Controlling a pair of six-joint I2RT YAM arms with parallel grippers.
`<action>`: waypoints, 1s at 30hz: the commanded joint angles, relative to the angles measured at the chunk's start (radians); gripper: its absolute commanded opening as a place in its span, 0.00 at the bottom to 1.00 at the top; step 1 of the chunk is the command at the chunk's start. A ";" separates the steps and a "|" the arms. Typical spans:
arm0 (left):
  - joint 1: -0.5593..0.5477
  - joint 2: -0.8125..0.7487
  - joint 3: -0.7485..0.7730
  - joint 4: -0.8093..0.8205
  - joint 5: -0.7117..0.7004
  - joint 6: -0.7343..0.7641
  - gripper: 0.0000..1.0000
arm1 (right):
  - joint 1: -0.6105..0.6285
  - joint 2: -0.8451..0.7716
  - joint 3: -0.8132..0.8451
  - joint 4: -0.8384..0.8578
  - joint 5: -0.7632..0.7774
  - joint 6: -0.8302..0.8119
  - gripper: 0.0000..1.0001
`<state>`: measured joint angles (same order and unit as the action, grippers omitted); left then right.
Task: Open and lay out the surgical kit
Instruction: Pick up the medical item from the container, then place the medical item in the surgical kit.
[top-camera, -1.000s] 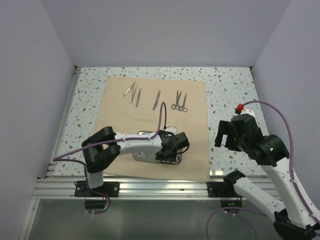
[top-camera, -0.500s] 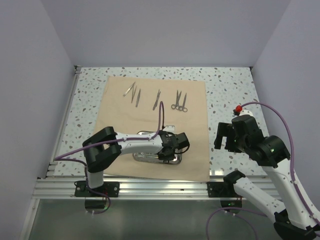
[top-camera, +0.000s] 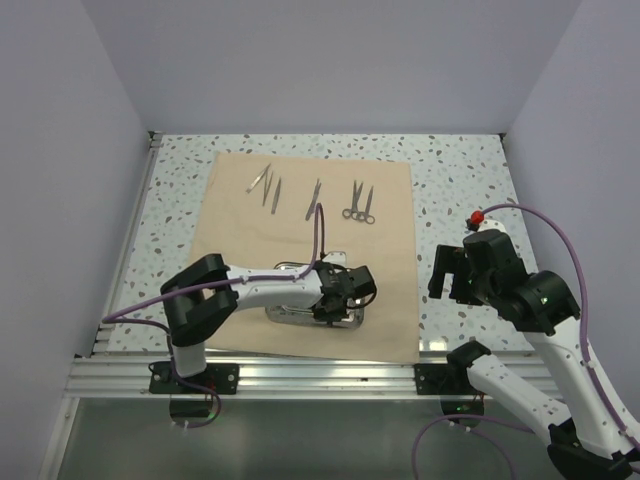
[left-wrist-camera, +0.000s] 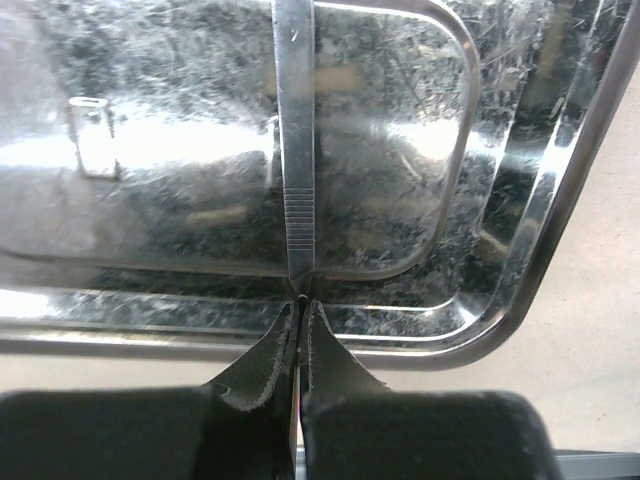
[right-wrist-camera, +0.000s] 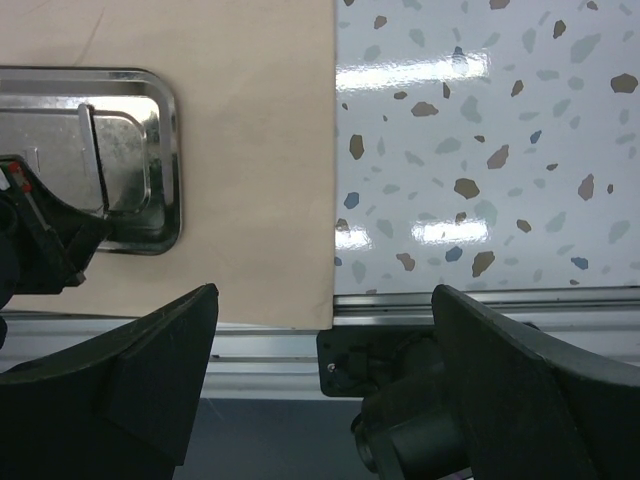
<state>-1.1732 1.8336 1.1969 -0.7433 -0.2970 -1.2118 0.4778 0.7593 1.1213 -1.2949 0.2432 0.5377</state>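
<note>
The beige cloth of the surgical kit lies spread flat on the speckled table. Near its front edge sits the shiny steel tray, whose rim shows close up in the left wrist view. My left gripper is low over the tray, shut on the near end of a thin flat steel instrument that lies along the tray floor. Tweezers and scissors lie in a row at the cloth's far end. My right gripper hovers open over the cloth's right edge with nothing between its fingers.
More thin instruments lie between the tweezers and scissors. The aluminium rail runs along the table's near edge. Grey walls close in the left, back and right sides. A red knob sits on the right arm.
My left gripper's jaws have closed on the end of the flat steel instrument in the tray. The right arm has stayed nearly still.
</note>
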 joint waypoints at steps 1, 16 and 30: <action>-0.006 -0.034 0.087 -0.169 -0.059 0.014 0.00 | 0.002 0.009 -0.002 -0.001 -0.002 -0.015 0.91; 0.108 -0.100 0.403 -0.332 -0.277 0.190 0.00 | 0.002 0.058 0.009 0.026 0.018 0.007 0.91; 0.492 0.116 0.552 0.199 -0.114 0.814 0.00 | 0.002 0.156 0.020 0.037 0.051 0.044 0.90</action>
<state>-0.7128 1.8824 1.6905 -0.7238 -0.4812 -0.5892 0.4778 0.8913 1.1213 -1.2854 0.2653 0.5606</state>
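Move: The left hand already has the near end of the medical item pinched in the tray, whose middle is about 7 cm ahead and 3 cm left. On the mat, the row's slim middle instruments lie roughly 38 cm ahead and 4 cm left, the nearest tweezers some 11 cm left of them, the closer scissors about 12 cm right of them. From the open right hand the slim instruments are some 38 cm ahead, 31 cm left and 20 cm below. Keeping its pinch on the medical item's near end, the left hand lifts it out of the tray, nearly straight up for the first 10 cm or so, then sweeps forward and a little left towards the laid-out instruments, ending about 25 cm farther out, fingertips tilted some 25 degrees more forward. The empty right hand eases slightly down and forward, staying open. ##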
